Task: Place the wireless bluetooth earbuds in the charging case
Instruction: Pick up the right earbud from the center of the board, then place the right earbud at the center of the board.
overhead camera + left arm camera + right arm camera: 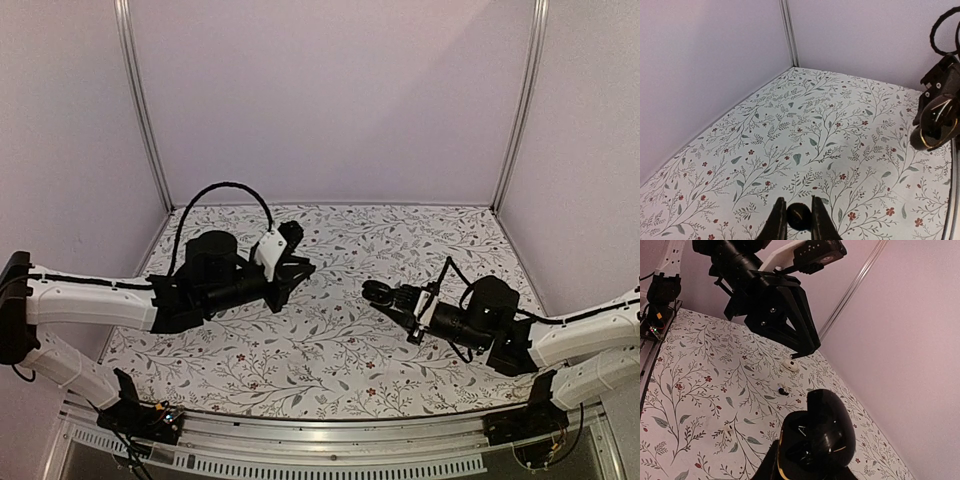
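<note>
My left gripper (798, 201) is shut on a tiny black earbud (800, 218), held well above the flowered table. The top view shows that gripper (300, 268) left of centre. My right gripper (387, 298) is shut on the black charging case (815, 440); its lid stands open and its dark wells face up. The case (935, 125) shows at the right edge of the left wrist view, apart from the left gripper. A second small black earbud (783, 390) lies on the table below the left gripper (799, 355).
A small white oval piece (790, 365) lies under the left gripper's tips, and a smaller white bit (729, 432) lies nearer the right arm. Pale walls with metal corner posts (145, 110) close in the flowered table (330, 350) on three sides.
</note>
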You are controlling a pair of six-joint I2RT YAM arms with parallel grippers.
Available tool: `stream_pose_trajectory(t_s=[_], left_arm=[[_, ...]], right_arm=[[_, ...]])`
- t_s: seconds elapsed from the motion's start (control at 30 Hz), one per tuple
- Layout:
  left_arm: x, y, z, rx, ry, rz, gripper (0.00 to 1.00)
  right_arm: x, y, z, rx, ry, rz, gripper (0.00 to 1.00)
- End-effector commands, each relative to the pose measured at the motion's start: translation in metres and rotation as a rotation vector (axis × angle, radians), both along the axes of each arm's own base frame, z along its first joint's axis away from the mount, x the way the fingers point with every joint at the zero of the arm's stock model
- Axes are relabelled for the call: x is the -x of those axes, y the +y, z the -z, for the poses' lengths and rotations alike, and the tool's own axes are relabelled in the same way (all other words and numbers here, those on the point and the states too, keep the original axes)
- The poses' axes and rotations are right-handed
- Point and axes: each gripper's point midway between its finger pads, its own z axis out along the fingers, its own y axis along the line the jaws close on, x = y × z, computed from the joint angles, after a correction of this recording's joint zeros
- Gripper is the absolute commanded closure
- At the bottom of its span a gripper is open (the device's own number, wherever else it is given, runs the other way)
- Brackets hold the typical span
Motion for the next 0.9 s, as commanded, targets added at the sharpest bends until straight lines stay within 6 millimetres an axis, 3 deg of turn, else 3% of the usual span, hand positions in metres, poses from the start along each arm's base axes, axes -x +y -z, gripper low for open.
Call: stream_pose_trajectory(t_s=[0.0,0.47,0.77,0.87], left_arm=[[0.004,0.004,-0.004,0.018,-0.031,-0.010,0.90],[0.001,0.010,-0.001,0.031,-0.027,-0.029,0.90],[-0.007,0.014,0.006,0.037,0.003,-0.051,0.90],[-0.020,0.016,0.026,-0.015,0.077,-0.093,0.90]], right_arm=[[0.023,0.009,-0.015,-0.029,-0.032,-0.077,1.00],[0.059,0.021,-0.034,-0.014,-0.140,-0.145,1.00],[0.061,0.020,-0.038,-0.038,-0.121,-0.149,1.00],[0.056,0.017,-0.037,-0.057,-0.084,-0.122,1.00]])
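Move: The left fingers already hold an earbud in mid-air, and the right fingers hold the open charging case. From the left hand, the case lies about 15 cm to the right and 5 cm back, at nearly the same height. From the right hand, the held earbud is roughly 16 cm to the left and 6 cm ahead, about level with it. No loose thing lies close to either hand. Keeping its grip on the open charging case, the right hand draws it back about 6 cm, away from the earbud, with some 2 cm of drift left and a similar rise, then all but stops. Meanwhile its wrist swings roughly 10 degrees counter-clockwise, its forward side tipping slightly up. The left hand keeps the earbud pinched, barely shifting, about 1 cm down and 1 cm left. ##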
